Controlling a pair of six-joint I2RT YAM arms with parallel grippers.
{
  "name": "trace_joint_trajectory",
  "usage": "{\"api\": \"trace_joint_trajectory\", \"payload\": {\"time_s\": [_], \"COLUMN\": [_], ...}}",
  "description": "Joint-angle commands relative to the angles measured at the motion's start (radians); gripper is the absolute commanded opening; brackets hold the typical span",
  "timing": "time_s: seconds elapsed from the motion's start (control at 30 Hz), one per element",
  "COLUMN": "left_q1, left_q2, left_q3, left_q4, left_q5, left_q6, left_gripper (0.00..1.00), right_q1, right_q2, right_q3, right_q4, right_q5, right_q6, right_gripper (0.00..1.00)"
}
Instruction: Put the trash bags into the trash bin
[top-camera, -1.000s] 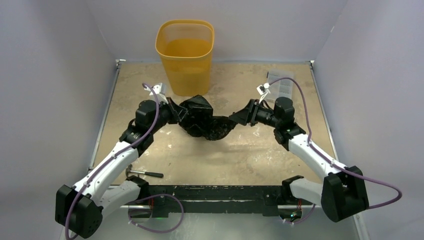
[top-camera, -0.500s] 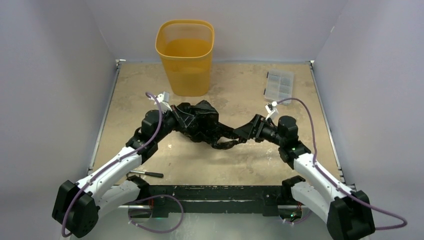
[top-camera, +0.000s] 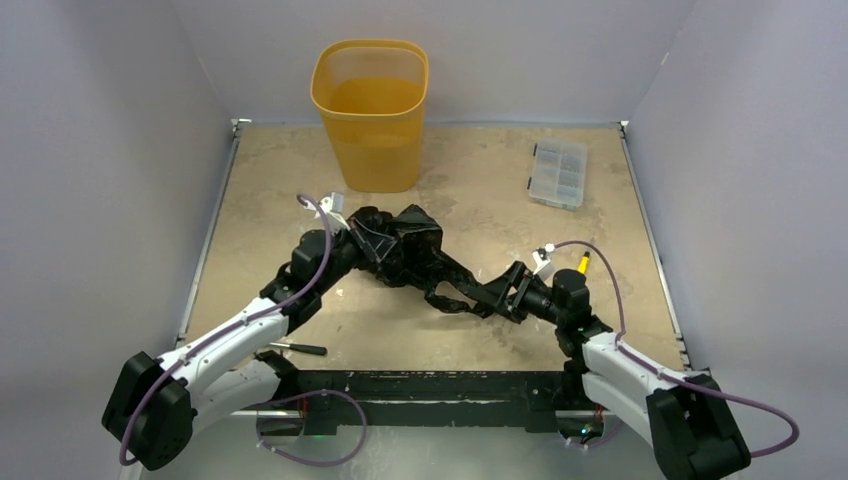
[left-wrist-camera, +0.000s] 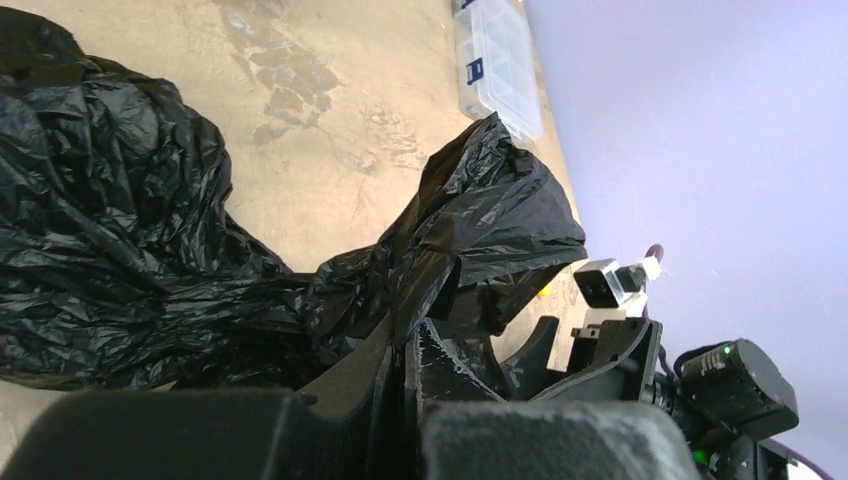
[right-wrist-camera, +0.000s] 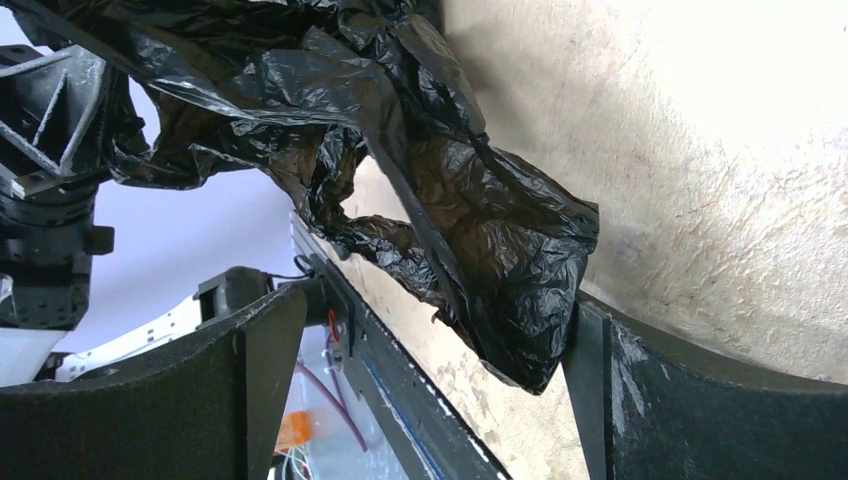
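Observation:
The black trash bag (top-camera: 410, 250) stretches in a wrinkled band across the middle of the table. My left gripper (top-camera: 352, 238) is shut on its left end; in the left wrist view the jaws (left-wrist-camera: 408, 340) pinch the film (left-wrist-camera: 130, 230). My right gripper (top-camera: 497, 292) stands open at the bag's right tail. In the right wrist view the tail (right-wrist-camera: 480, 230) hangs between the spread fingers (right-wrist-camera: 640, 400) and touches the right one, ungripped. The orange-yellow plastic trash bin (top-camera: 370, 100) stands upright at the back, left of centre, apart from the bag.
A small clear plastic box (top-camera: 560, 172) lies at the back right, also in the left wrist view (left-wrist-camera: 495, 60). A dark-handled tool (top-camera: 292, 347) lies near the front edge by the left arm. Grey walls enclose the table on three sides.
The right gripper has opened, let go of the bag's tail and drawn back toward the near right. The left gripper and the bag have shifted nearer, and the bag is drawn out longer.

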Motion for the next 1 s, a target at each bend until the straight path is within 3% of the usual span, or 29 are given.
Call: {"api": "trace_joint_trajectory", "payload": {"time_s": [0.0, 0.13, 0.37, 0.6, 0.8, 0.97], "left_q1": [-0.004, -0.005, -0.005, -0.005, -0.005, -0.005], "left_q2": [-0.06, -0.082, -0.102, -0.134, -0.141, -0.139], "left_q3": [-0.025, -0.031, -0.11, -0.126, -0.174, -0.174], "left_q4": [0.049, 0.046, 0.189, 0.229, 0.304, 0.305], "left_q5": [-0.073, -0.128, -0.198, -0.302, -0.347, -0.357], "left_q6": [-0.047, -0.099, -0.3, -0.391, -0.486, -0.491], "left_gripper": [0.0, 0.0, 0.0, 0.0, 0.0, 0.0], "right_q1": [0.005, 0.005, 0.006, 0.005, 0.006, 0.006], "right_q2": [0.015, -0.008, 0.027, -0.029, 0.012, 0.08], "right_q3": [-0.031, -0.039, 0.041, 0.051, 0.031, -0.007], "right_q4": [0.197, 0.157, 0.093, 0.18, 0.225, 0.462], "right_q5": [-0.008, 0.057, 0.096, 0.098, 0.152, 0.136], "right_q6": [0.057, 0.02, -0.051, 0.007, 0.12, 0.158], "right_gripper": [0.96, 0.97, 0.99, 0.99, 0.98, 0.99]}}
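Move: The left fingers hold the bag's gathered edge. The bag's body lies about 6 cm right of that hand, 2 cm ahead and 6 cm lower; the bin is some 26 cm ahead, 2 cm left. From the right hand, the bag's body is about 17 cm left, 10 cm ahead and 2 cm higher, with a strand reaching one finger; the yellow knife is 22 cm right, 11 cm ahead, 8 cm lower. Still pinching the bag, the left hand pulls left and up about 6 cm, rolling; the open right rises forward similarly. ##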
